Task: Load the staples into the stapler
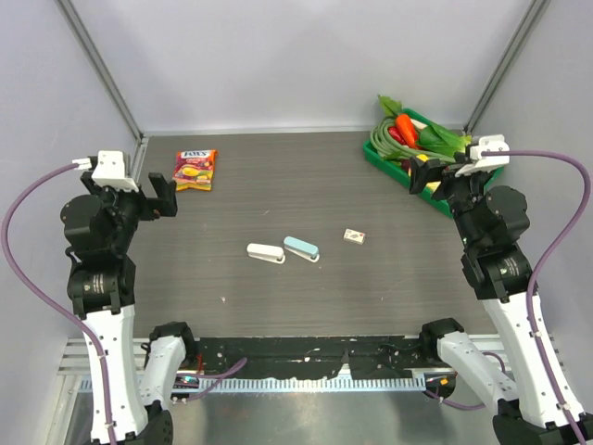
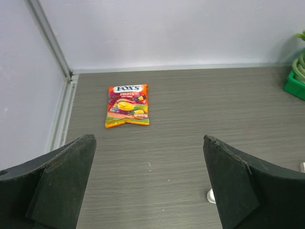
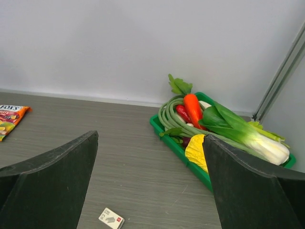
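Note:
The staples box (image 1: 354, 236), tiny, whitish with a small red mark, lies flat on the dark table right of centre; it also shows at the bottom of the right wrist view (image 3: 111, 218). A white stapler (image 1: 266, 252) and a light blue stapler (image 1: 301, 247) lie side by side at the table's middle. A white end that may be the white stapler's (image 2: 210, 195) shows by the left gripper's right finger. My left gripper (image 1: 165, 197) (image 2: 148, 143) is open and empty, raised at the far left. My right gripper (image 1: 422, 176) (image 3: 150, 139) is open and empty, raised at the far right.
A colourful candy bag (image 1: 195, 170) (image 2: 127, 106) lies at the back left. A green tray (image 1: 378, 156) (image 3: 174, 145) filled with toy vegetables stands at the back right corner. Grey walls enclose the table on three sides.

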Action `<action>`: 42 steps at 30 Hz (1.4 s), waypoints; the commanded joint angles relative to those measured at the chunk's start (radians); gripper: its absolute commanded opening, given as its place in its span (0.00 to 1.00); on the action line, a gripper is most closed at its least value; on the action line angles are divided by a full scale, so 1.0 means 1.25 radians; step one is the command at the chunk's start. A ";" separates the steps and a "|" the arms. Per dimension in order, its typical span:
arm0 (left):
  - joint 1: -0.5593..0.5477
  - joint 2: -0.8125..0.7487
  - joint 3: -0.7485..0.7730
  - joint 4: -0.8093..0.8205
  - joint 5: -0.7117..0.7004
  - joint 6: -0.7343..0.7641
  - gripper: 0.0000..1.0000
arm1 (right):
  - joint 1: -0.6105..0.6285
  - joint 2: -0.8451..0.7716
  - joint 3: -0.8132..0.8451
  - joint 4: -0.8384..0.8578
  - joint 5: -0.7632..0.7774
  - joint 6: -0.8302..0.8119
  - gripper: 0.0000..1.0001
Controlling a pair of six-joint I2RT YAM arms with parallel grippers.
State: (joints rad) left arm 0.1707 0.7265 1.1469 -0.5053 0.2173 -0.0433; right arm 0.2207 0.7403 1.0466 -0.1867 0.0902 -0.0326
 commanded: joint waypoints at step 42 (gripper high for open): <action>-0.651 0.838 0.347 0.042 0.013 0.333 1.00 | 0.004 0.015 -0.272 -0.032 -0.026 -0.304 0.96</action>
State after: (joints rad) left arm -0.5892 1.7004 1.4666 -0.4629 0.2260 0.3183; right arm 0.2234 0.7475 0.7086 -0.2935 0.0269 -0.3908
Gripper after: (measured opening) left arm 0.996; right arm 0.960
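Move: About 29 cm to the left hand's right, 9 cm ahead and 36 cm below it lies the blue stapler; the white stapler is 19 cm to that hand's right and 8 cm ahead, the staples 42 cm right and 12 cm ahead. For the right hand the staples lie some 12 cm left, 9 cm ahead and 40 cm down, with the vegetable basket about 31 cm ahead and 10 cm right. Swinging in from the left side, the empty left hand travels roughly 29 cm right, sinks 19 cm and reaches 11 cm forward to come above the blue stapler, turning clockwise some 50 degrees as its fingers tip down. The right hand drops almost straight down about 18 cm towards the staples' level, tipping its fingers down and rolling its left side lower. Both grippers stay open, touching nothing. ##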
